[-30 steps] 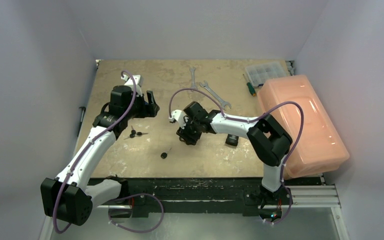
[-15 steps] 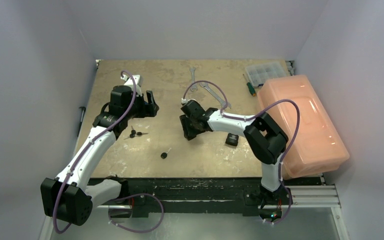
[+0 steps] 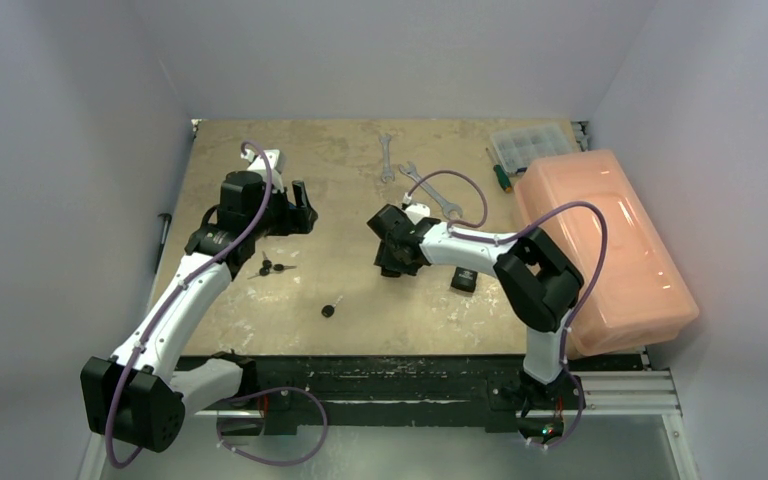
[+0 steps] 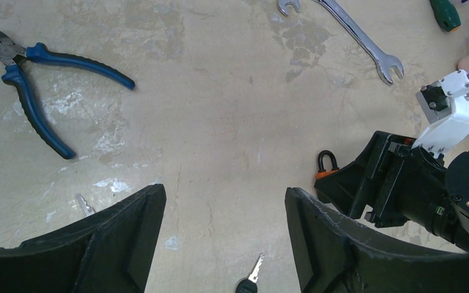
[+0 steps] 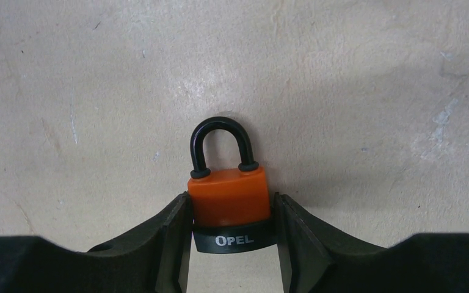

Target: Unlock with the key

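An orange padlock with a black shackle and a black base marked OPEL sits between the fingers of my right gripper, which is shut on its body just above the table. The left wrist view shows the same padlock poking out of the right gripper's black fingers. A black-headed key lies flat on the table below my open left gripper. Seen from the top, a key lies between the arms, the left gripper hovers at mid-left and the right gripper at centre.
Blue pliers lie to the left, two wrenches and a green screwdriver at the back. More keys lie under the left arm. A black block, a clear organiser and an orange bin stand right.
My right wrist has turned and shifted right and toward the back with the padlock in it. The left arm has stayed still.
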Robot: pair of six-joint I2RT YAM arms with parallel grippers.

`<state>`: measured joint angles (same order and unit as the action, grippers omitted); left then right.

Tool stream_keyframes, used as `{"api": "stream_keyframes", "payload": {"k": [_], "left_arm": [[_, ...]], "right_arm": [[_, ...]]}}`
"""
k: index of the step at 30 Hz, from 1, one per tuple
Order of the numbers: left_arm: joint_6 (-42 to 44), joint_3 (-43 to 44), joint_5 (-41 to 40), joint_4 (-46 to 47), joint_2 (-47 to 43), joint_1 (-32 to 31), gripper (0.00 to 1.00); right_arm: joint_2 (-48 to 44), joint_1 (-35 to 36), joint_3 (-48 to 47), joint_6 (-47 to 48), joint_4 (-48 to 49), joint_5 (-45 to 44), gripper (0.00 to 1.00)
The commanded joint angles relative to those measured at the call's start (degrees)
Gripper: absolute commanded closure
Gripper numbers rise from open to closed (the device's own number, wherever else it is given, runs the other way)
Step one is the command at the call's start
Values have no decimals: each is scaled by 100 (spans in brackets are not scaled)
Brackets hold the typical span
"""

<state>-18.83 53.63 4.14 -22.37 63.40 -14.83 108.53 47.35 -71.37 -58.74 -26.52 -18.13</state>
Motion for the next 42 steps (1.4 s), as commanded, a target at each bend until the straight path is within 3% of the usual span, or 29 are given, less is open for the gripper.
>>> {"api": "stream_keyframes", "payload": {"k": [1,6,13,15,21,29,38,42], "left_arm": [[90,26,-97,31,-151,-38,25],[83,25,-115,31,-161,-38,25],[90,27,-139,31,-169,-38,25],[90,26,-169,24,-176,-38,25],[86,35,-392,-30,-241,-38,25],[-8,143,-1582,-254,-472,-38,19],[-659,306,-3922,-829,-883,-29,5],[-839,336,-4431,-966,-1099,-29,1]], "right_arm": [[-179,2,222,-524,-184,-97,86],[-321,2,363,-482,21,-43,46],[-505,2,350,-290,55,-157,14],[-586,2,298,-184,12,-263,10],[-1103,2,240,431,135,-688,9],[-1808,88,619,2047,1060,-309,11],[-1214,496,-142,3609,1495,855,12],[-658,846,-664,4704,1677,1313,11]]}}
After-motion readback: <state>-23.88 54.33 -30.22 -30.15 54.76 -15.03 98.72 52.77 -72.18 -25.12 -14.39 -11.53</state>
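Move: Between the right fingers, on the table, lies the orange padlock, its middle about 1 cm below the hand point. From that hand the single key is some 11 cm left and 8 back, the black padlock 14 cm right and 1 back. From the left hand, 19 cm above the table, the three-key bunch is about 9 cm left and 2 back, the blue pliers 9 left and 12 ahead. Opening wide, the right fingers let go of the orange padlock; the hand rises some 10 cm, then swings about 7 cm left, clear of it, turning roughly 35 degrees counter-clockwise and tipping its fingers up. Late on, the left hand sweeps about 11 cm left and a little up, over the key bunch, also turning counter-clockwise while its fingers spread to full width. ##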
